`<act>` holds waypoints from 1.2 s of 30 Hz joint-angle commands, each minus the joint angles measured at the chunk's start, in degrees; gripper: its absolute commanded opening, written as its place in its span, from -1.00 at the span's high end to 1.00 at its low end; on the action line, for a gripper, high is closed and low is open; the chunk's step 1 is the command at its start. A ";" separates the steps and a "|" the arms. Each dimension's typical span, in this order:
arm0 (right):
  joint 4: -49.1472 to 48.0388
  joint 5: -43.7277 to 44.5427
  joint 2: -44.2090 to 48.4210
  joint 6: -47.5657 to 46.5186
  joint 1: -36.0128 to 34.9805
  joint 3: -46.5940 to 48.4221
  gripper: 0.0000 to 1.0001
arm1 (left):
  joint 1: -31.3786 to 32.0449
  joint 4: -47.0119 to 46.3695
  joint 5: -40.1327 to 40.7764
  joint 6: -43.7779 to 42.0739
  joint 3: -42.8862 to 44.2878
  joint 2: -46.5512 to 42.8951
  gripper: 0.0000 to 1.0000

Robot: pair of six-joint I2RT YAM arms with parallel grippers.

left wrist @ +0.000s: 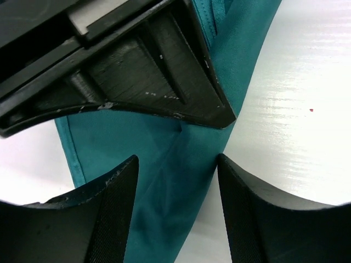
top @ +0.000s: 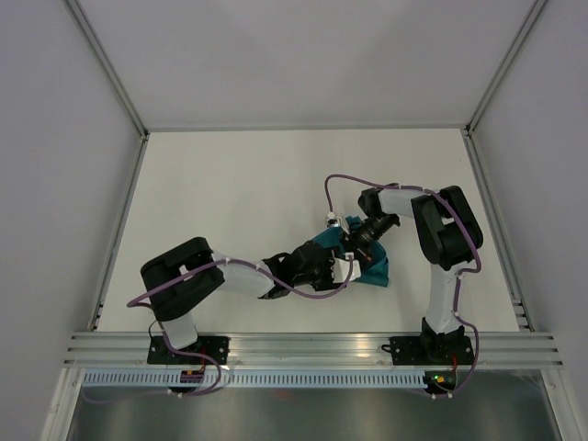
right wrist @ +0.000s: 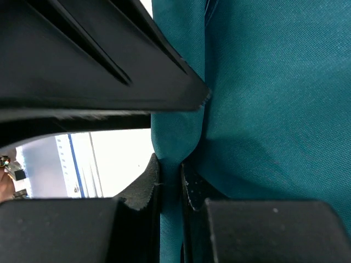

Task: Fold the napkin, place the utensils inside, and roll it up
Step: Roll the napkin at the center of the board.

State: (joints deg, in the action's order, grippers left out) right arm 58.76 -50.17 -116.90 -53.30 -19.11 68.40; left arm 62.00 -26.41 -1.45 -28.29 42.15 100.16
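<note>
The teal napkin (top: 375,270) lies bunched on the white table between my two grippers. My right gripper (right wrist: 170,164) is shut on a raised fold of the napkin (right wrist: 263,98), which runs up between its pads. In the top view the right gripper (top: 353,246) comes down onto the cloth from the upper right. My left gripper (left wrist: 176,159) stands open just above the napkin (left wrist: 159,175), its fingertips (left wrist: 123,175) either side of a strip of cloth without pinching it. From the left, the left gripper (top: 322,268) meets the cloth. The utensils are hidden.
The right gripper's black finger (left wrist: 153,76) crosses close above my left fingertips. A black finger of the left gripper (right wrist: 82,60) fills the upper left of the right wrist view. An aluminium rail (top: 312,344) runs along the near edge. Grey walls (top: 55,184) enclose the table.
</note>
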 commanded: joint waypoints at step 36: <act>-19.65 16.69 12.73 16.30 14.98 3.94 0.07 | -7.67 22.46 -21.80 23.63 22.36 18.31 0.95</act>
State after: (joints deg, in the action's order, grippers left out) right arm 48.29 -37.21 -109.21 -38.39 -7.29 71.07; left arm 55.61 -12.32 -13.43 -12.05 65.28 115.04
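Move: The napkin's near folded edge runs between the left hand's open fingers. The spot they go for is about 3 cm to the right, 2 cm back and 2 cm below. The right fingers already pinch that edge some 4 cm to the left hand's right, level fore and aft. The napkin's open part lies about 6 cm straight ahead of the left hand. From the right hand, the napkin's right end is roughly 4 cm back and 5 cm right. Rightward along the fold, slightly back and down, the left hand slides about 4 cm, closing to pinch the edge. It then carries the fold forward some 5 cm, rolling about 20 degrees so its forward side dips. The right fingers keep their pinch at first, then open, let go and sweep about 10 cm forward and 7 cm right, rising slightly and turning clockwise. ##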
